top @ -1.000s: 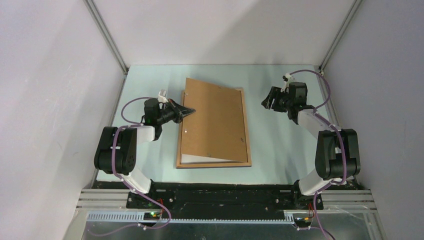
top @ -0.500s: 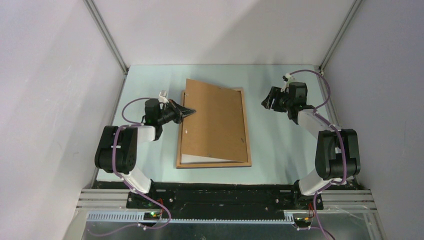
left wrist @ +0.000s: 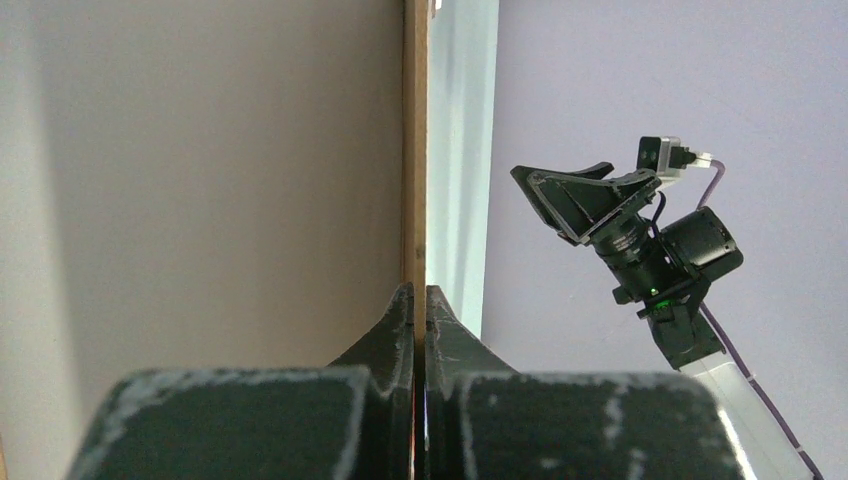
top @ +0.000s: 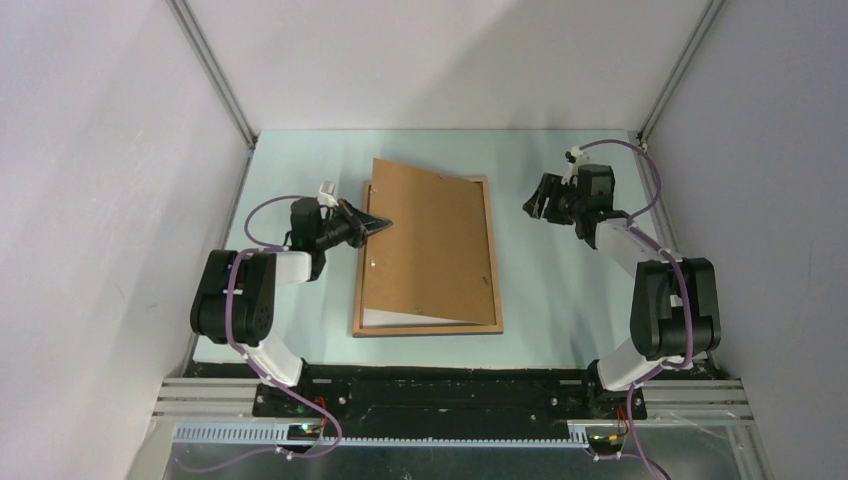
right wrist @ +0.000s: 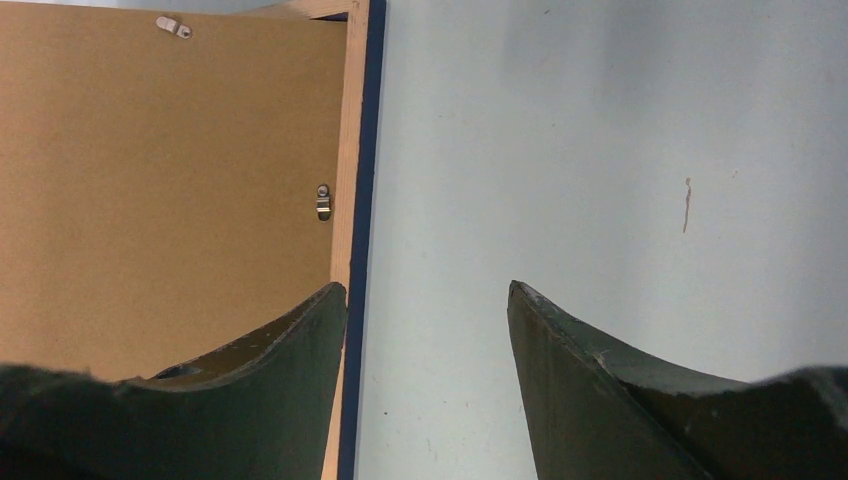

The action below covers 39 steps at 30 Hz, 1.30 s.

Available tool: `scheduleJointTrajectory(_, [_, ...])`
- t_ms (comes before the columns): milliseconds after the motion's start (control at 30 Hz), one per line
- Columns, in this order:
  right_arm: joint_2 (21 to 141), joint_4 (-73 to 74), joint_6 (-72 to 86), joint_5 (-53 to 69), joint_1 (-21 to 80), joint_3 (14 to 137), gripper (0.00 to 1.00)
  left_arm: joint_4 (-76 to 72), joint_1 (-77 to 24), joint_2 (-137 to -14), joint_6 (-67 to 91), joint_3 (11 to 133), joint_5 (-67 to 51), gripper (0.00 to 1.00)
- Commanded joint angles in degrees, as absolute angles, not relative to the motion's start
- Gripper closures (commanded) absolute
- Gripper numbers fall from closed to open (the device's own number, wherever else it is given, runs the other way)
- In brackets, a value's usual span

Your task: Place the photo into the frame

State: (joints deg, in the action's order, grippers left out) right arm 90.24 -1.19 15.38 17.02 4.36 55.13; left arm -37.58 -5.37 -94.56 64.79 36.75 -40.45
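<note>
The frame (top: 494, 262) lies flat mid-table, wood-brown face up, its right rail (right wrist: 349, 150) showing a dark blue outer edge. A brown backing board (top: 430, 245) is held tilted over it, left edge up, right edge down at the frame. My left gripper (top: 383, 222) is shut on the board's left edge, which shows edge-on (left wrist: 415, 150) between the closed jaws (left wrist: 420, 292). A narrow white strip (top: 400, 318) under the board's near edge looks like the photo's plain reverse; its printed side is hidden. My right gripper (top: 540, 200) hovers open just right of the frame (right wrist: 428, 295), holding nothing.
The pale green table (top: 570, 300) is walled by white panels on three sides. Small metal clips (right wrist: 322, 203) sit on the backing board, near its edges. From the left wrist view the right arm (left wrist: 660, 250) stands beyond the board.
</note>
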Motion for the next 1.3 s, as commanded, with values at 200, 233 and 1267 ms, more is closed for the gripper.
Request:
scheduleJointTrajectory(200, [89.23,-3.79,15.31,16.87,4.29,54.16,0.35,-41.57,-6.46,-94.70,63.60,38.81,-42.42,1.00])
scheduleJointTrajectory(233, [89.24,-3.78,15.30,16.87,4.30,54.15,0.35,-41.57,-6.49,-94.73,63.57,38.88,-42.44,1.00])
scheduleJointTrajectory(1267, [89.51,-3.67,15.40,17.03,4.30,54.17,0.35,-26.45,-6.43,-96.83,54.74,43.21,-39.61,0.23])
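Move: The left hand already pinches the raised left edge of the brown backing board; the frame it is being lowered into has its middle about 9 cm to the right, 4 cm back and 9 cm below. The board's middle is 9 cm right, 3 cm back and 5 cm down, and the frame's left rail about 4 cm left, 4 cm back and 9 cm down. From the idle right hand, the frame's middle lies roughly 21 cm left, 7 cm back and 10 cm below. The left hand keeps its pinch on the board's lifted left edge and at first sinks only a few millimetres, hardly shifting sideways. Then the fingers spread to about three quarters of their range, one above the board and one below its edge, while the hand drops faster towards the frame, some 2.5 cm in all, the pinch ending and the edge left resting on the lower finger. ##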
